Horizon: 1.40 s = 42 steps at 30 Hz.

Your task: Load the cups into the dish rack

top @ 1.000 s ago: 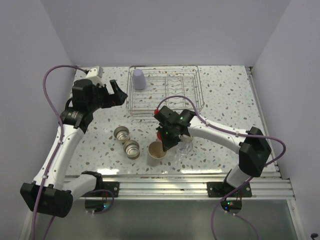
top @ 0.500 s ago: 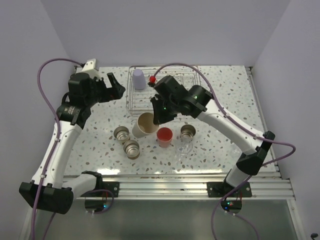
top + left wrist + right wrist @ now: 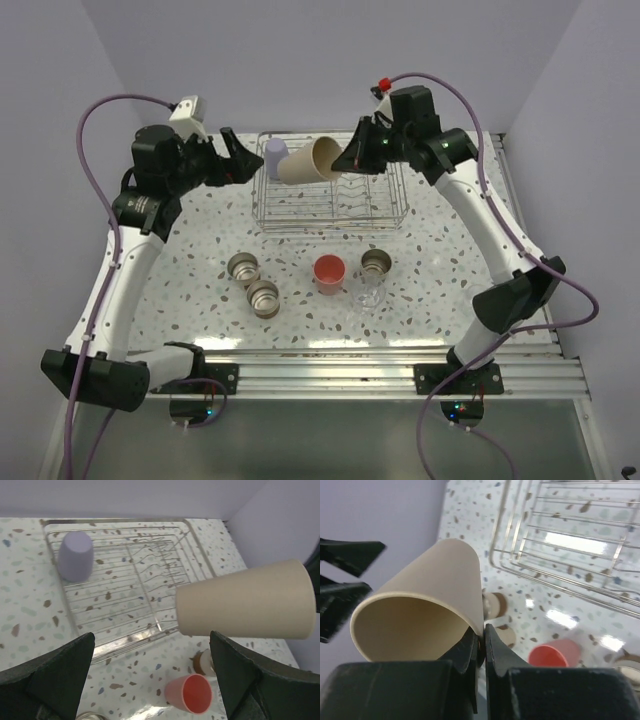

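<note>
My right gripper (image 3: 350,160) is shut on the rim of the tan cup (image 3: 312,160), holding it on its side in the air over the back of the dish rack (image 3: 402,195). One finger is inside the rim and one outside (image 3: 483,630). A lavender cup (image 3: 275,158) stands upside down in the rack's back left corner. On the table in front of the rack stand a red cup (image 3: 329,272), a clear cup (image 3: 369,293) and three metal cups (image 3: 243,268) (image 3: 263,298) (image 3: 376,263). My left gripper (image 3: 238,160) hangs open and empty left of the rack.
White walls close in the table on the left, back and right. The aluminium rail (image 3: 330,375) with the arm bases runs along the near edge. The purple cables (image 3: 100,140) loop above both arms.
The right gripper has carried the tan cup from the table near the other cups up and back over the rack. The left gripper has drifted slightly back, still open.
</note>
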### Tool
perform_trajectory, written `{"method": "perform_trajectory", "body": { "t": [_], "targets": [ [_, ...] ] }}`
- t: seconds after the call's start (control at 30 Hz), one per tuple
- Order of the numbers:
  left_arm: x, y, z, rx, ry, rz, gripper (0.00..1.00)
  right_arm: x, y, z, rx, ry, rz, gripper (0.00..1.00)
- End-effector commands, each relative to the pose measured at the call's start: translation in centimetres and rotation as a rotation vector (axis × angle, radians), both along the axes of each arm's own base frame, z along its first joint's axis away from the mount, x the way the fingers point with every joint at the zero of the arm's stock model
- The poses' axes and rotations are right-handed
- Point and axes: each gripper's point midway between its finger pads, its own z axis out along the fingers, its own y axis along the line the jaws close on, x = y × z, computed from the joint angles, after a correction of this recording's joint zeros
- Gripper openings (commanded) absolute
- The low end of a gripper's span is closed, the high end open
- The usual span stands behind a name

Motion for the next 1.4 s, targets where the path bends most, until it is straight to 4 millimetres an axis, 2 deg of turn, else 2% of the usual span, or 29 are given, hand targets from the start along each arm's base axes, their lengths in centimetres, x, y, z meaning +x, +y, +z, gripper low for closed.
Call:
{"method": "perform_trajectory", "body": {
  "t": [0.0,0.07,0.1,0.17,0.3,0.43,0.57,0.77,1.0,1.17,1.27,1.37],
  "targets": [
    [-1.2,-4.1,4.1,-0.14,-0.102,-0.254,1.0,-0.8,2.9,8.1,0.349,-0.097,0.125,0.0],
    [-1.2,-4.6,5.2,-0.19,-0.142,-0.315,1.0,0.0,2.8,9.3,0.406,-0.121,0.124,0.0],
    [-1.9,-5.5,5.1,-0.247,-0.115,-0.38,1.0,0.0,2.9,9.7,0.439,-0.1,0.129,0.0],
    [-2.0,-6.1,6.5,-0.316,-0.152,-0.439,1.0,0.5,2.6,10.6,0.483,-0.107,0.122,0.0],
    [-2.9,-7.4,8.1,-0.392,-0.206,-0.579,1.0,1.0,1.8,11.6,0.565,-0.109,0.128,0.0],
    [-2.9,-7.4,8.5,-0.415,-0.216,-0.587,1.0,0.8,1.6,12.9,0.655,-0.114,0.155,0.0],
    [-3.4,-7.5,8.0,-0.474,-0.199,-0.607,1.0,0.8,2.0,14.3,0.747,-0.118,0.186,0.0],
    [-4.2,-7.6,8.9,-0.534,-0.234,-0.652,1.0,0.8,2.1,15.6,0.88,-0.099,0.207,0.0],
    [-4.9,-7.6,10.4,-0.622,-0.288,-0.699,1.0,0.7,2.0,16.2,0.935,-0.095,0.223,0.0],
    [-5.1,-7.5,11.0,-0.668,-0.299,-0.71,1.0,0.4,1.9,15.7,0.936,-0.087,0.215,0.0],
    [-4.9,-7.4,11.7,-0.672,-0.326,-0.704,1.0,0.0,1.9,15.3,0.932,-0.081,0.215,0.0],
    [-3.9,-7.3,12.5,-0.673,-0.342,-0.673,1.0,-0.8,2.6,14.6,0.922,-0.062,0.231,0.0]
  ]
}}
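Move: The right hand's shut fingers already hold the beige cup by its rim; the cup's middle lies about 6 cm left of that hand and 3 cm below, level with it fore and aft. From the left hand, it is some 13 cm to the right and 5 cm lower. The open left gripper is roughly 19 cm left of the right hand, nearly level. Below stand the rack, 17 cm ahead, 19 cm right and 32 cm below the left hand, and the purple cup, 20 cm ahead, 4 cm right and 28 cm below it. Keeping its pinch on the beige cup's rim, the right hand lifts about 14 cm, then eases down 2 cm, rolling some 50 degrees so the cup comes near level with its base towards the left gripper. The wide-open left hand closes in on it, first right about 8 cm while rising, then mostly up and slightly back, turning clockwise and rolling its left side down, without gripping yet. ##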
